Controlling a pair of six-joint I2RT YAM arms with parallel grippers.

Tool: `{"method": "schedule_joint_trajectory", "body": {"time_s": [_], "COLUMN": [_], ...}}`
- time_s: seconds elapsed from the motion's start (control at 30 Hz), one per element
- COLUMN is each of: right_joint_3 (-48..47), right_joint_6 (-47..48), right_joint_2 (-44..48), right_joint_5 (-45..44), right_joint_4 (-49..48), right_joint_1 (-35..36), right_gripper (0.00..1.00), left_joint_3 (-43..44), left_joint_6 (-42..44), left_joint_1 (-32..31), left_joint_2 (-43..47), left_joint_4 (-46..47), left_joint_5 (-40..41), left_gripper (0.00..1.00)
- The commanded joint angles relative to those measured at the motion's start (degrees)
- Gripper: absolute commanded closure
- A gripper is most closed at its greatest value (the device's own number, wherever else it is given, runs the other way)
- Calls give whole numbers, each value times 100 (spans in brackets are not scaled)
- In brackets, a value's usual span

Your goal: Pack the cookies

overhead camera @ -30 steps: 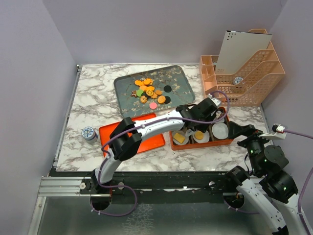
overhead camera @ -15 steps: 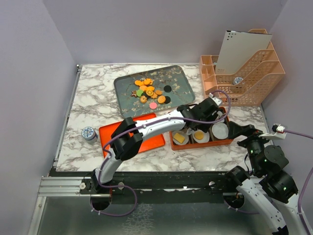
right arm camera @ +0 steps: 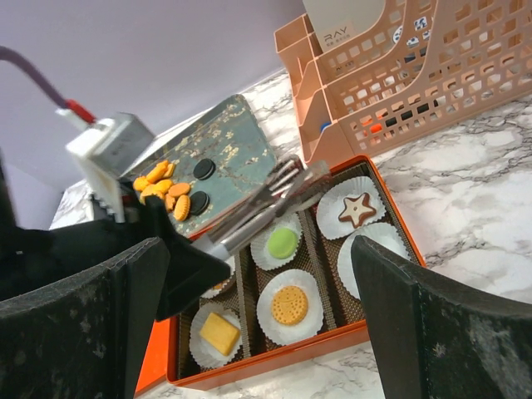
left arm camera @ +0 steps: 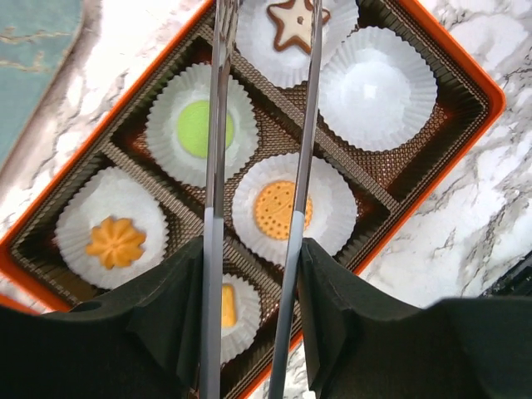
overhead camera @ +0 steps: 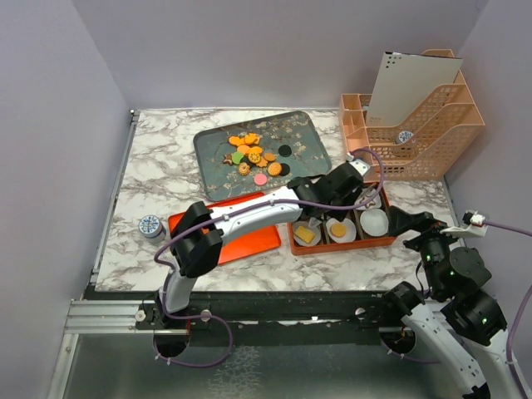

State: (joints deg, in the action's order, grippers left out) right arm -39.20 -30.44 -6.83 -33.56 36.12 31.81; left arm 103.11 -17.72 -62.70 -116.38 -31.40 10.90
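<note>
Loose cookies (overhead camera: 253,154), mostly round orange with green, pink and black ones, lie heaped on a grey-blue tray (overhead camera: 307,137). The orange box (overhead camera: 341,243) holds paper cups containing a star cookie (left arm camera: 297,21), a green one (left arm camera: 204,129), a round orange one (left arm camera: 281,208), a flower-shaped one (left arm camera: 116,241) and a yellow square (left arm camera: 226,303). One cup (left arm camera: 378,87) is empty. My left gripper (left arm camera: 253,249) is shut on metal tongs (right arm camera: 266,204), whose arms stand apart over the box's back row; nothing shows between them. My right gripper (right arm camera: 258,245) is open, near the box's right end.
An orange lid (overhead camera: 258,237) lies left of the box under the left arm. A small round tin (overhead camera: 150,225) sits at the table's left front. A peach file organizer (overhead camera: 416,125) stands at the back right, close behind the box.
My left arm has swung a little left and back toward the tray, carrying the tongs with it. The right arm has not moved.
</note>
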Motion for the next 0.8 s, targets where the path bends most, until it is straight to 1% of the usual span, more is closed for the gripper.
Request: {"method": "schedule_joint_trajectory", "body": {"time_s": [0.0,0.17,0.27,0.5,0.77], "right_joint_3": [55,65,69,70,70], "right_joint_6": [47,53,47,54,38], "right_joint_2": [143,182,165,155,147], "right_joint_5": [90,95,95,98,100], "right_joint_4": [-60,-78,-75,-84,-82], "right_joint_1": [-6,-8,-8,-8,-8], "right_gripper": [0,0,0,0,0], "left_joint_3": [-419,-902,-1171,-1998,-2634], "left_joint_6": [-10,-101,-250,-474,-194], "left_joint_1": [30,172,373,1262,2204], "left_joint_2": [845,1404,1715,2586,3200], "left_joint_4": [152,84,-77,-443,-847], "left_joint_5": [428,491,493,319,161], "left_gripper": [54,55,55,56,55]}}
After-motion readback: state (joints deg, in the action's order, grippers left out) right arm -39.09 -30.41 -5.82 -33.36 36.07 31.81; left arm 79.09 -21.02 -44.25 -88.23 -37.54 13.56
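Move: The left gripper, holding the tongs over the packing box, is bound for the cookie pile on the grey tray, about 24 cm ahead, 23 cm to its left and 15 cm below. The pink cookie lies about 17 cm ahead and 20 cm left. The star cookie, already in its cup, is about 10 cm ahead and 11 cm right, the empty cup 3 cm ahead and 13 cm right. From the right hand the pile is some 33 cm ahead, 40 cm left and 27 cm below. Lift the left gripper about 5 cm clear of the star cookie and packing box while starting left, then swing it level and ever faster to the left, some 20 cm in all, easing forward late towards the cookie pile on the grey tray. Turn the wrist roughly 25 degrees counter-clockwise on the way and keep the same hold on the empty tongs. ##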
